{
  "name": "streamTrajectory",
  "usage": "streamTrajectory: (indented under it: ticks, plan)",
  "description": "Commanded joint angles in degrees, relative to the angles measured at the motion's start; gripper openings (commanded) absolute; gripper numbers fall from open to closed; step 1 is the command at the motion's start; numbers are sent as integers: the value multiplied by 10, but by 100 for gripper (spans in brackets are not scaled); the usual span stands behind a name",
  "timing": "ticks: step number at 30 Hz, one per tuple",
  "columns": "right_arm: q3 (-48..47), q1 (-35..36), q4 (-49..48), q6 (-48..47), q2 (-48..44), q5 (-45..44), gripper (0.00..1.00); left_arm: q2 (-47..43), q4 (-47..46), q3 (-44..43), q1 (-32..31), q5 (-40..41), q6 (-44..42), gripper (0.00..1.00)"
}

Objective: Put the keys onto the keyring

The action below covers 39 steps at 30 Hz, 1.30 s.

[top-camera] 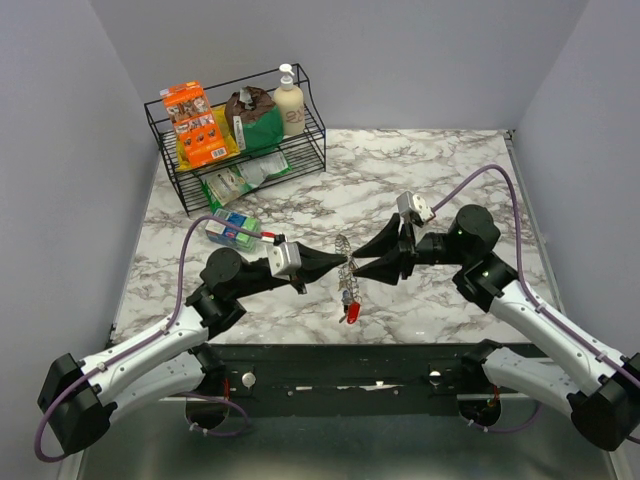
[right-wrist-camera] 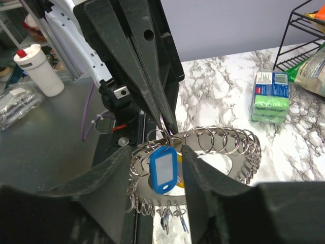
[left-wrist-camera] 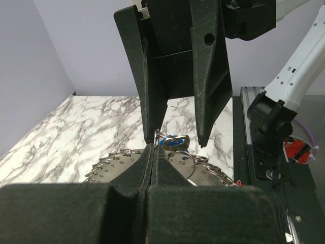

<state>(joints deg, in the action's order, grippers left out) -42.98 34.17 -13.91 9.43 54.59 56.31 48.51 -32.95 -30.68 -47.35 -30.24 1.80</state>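
The keyring (right-wrist-camera: 223,145) is a silver loop edged with many small split rings, held upright above the marble table (top-camera: 440,190). My left gripper (left-wrist-camera: 154,147) is shut on one small ring at its top edge. A blue plastic key tag hangs from that ring. My right gripper (right-wrist-camera: 154,152) is open, its two fingers on either side of the blue tag, the right one nearly touching it. A yellow tag (right-wrist-camera: 179,163) shows behind the blue one. Small keys (right-wrist-camera: 165,223) dangle below, and a red key (top-camera: 352,312) tag hangs lowest in the top view.
A black wire rack (top-camera: 165,150) with packets and a bottle stands at the back left. A green and blue sponge pack (top-camera: 232,230) lies just behind my left arm. The table's near edge and black mounting rail (top-camera: 340,365) run right below the grippers.
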Motion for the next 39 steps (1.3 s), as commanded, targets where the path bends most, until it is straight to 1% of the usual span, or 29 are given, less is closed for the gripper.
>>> streamTrajectory:
  ticks: [1,5,6,7,11,12,17,18,21,23,28,31,39]
  plan:
    - [3,3,-2,-6,5,-15,49,-1,-18,-29,2,-10,-8,0]
    - [4,3,4,-12,0,-20,41,-4,-7,-31,2,-10,-15,0]
    - [4,3,9,-15,-2,-23,36,-6,-5,-31,2,-7,-15,0]
    - [2,3,16,-20,-4,-25,34,-10,-3,-32,2,-6,-15,0]
    - [1,3,40,-42,-11,-48,29,-14,6,-33,2,-3,-15,0]
    - [4,3,42,-43,-12,-50,28,-13,8,-33,2,-3,-28,0]
    - [4,4,52,-54,-16,-58,24,-17,10,-34,2,-1,-29,0]
    - [4,3,55,-56,-16,-57,20,-18,10,-34,2,0,-29,0]
    - [4,3,62,-63,-15,-59,16,-20,10,-35,2,0,-29,0]
    - [4,3,66,-67,-16,-61,15,-21,10,-38,1,-5,-28,0]
    - [4,3,71,-75,-15,-61,9,-18,11,-43,2,-15,-24,0]
    - [6,3,76,-79,-14,-62,7,-18,6,-42,2,-15,-22,0]
    - [8,3,86,-89,-8,-66,4,-17,7,-42,2,-26,-21,0]
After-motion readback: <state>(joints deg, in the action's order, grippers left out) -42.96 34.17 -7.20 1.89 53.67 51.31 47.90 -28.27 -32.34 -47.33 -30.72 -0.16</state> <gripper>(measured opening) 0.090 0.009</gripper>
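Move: The blue key tag hangs loosely between the right hand's open fingers, about 1 cm ahead of the hand point, 1 cm to its left and 2 cm below. The tips of the left hand, which already pinches a wire ring, are roughly 2 cm ahead of the right hand and 4 cm to its left, 1 cm higher. The keyring plate is centred some 2 cm ahead, 4 cm left and 6 cm below. From the left hand, the tag is about 1 cm back, 3 cm right and 2 cm below. Down and forward, by not quite 2 cm each way, the right hand eases onto the blue tag, turning about 5 degrees clockwise while its fingers close steadily from half open to nearly shut and pinch the tag between the pads. The left hand stays in place and keeps its pinch on the wire ring at the top of the keyring. ##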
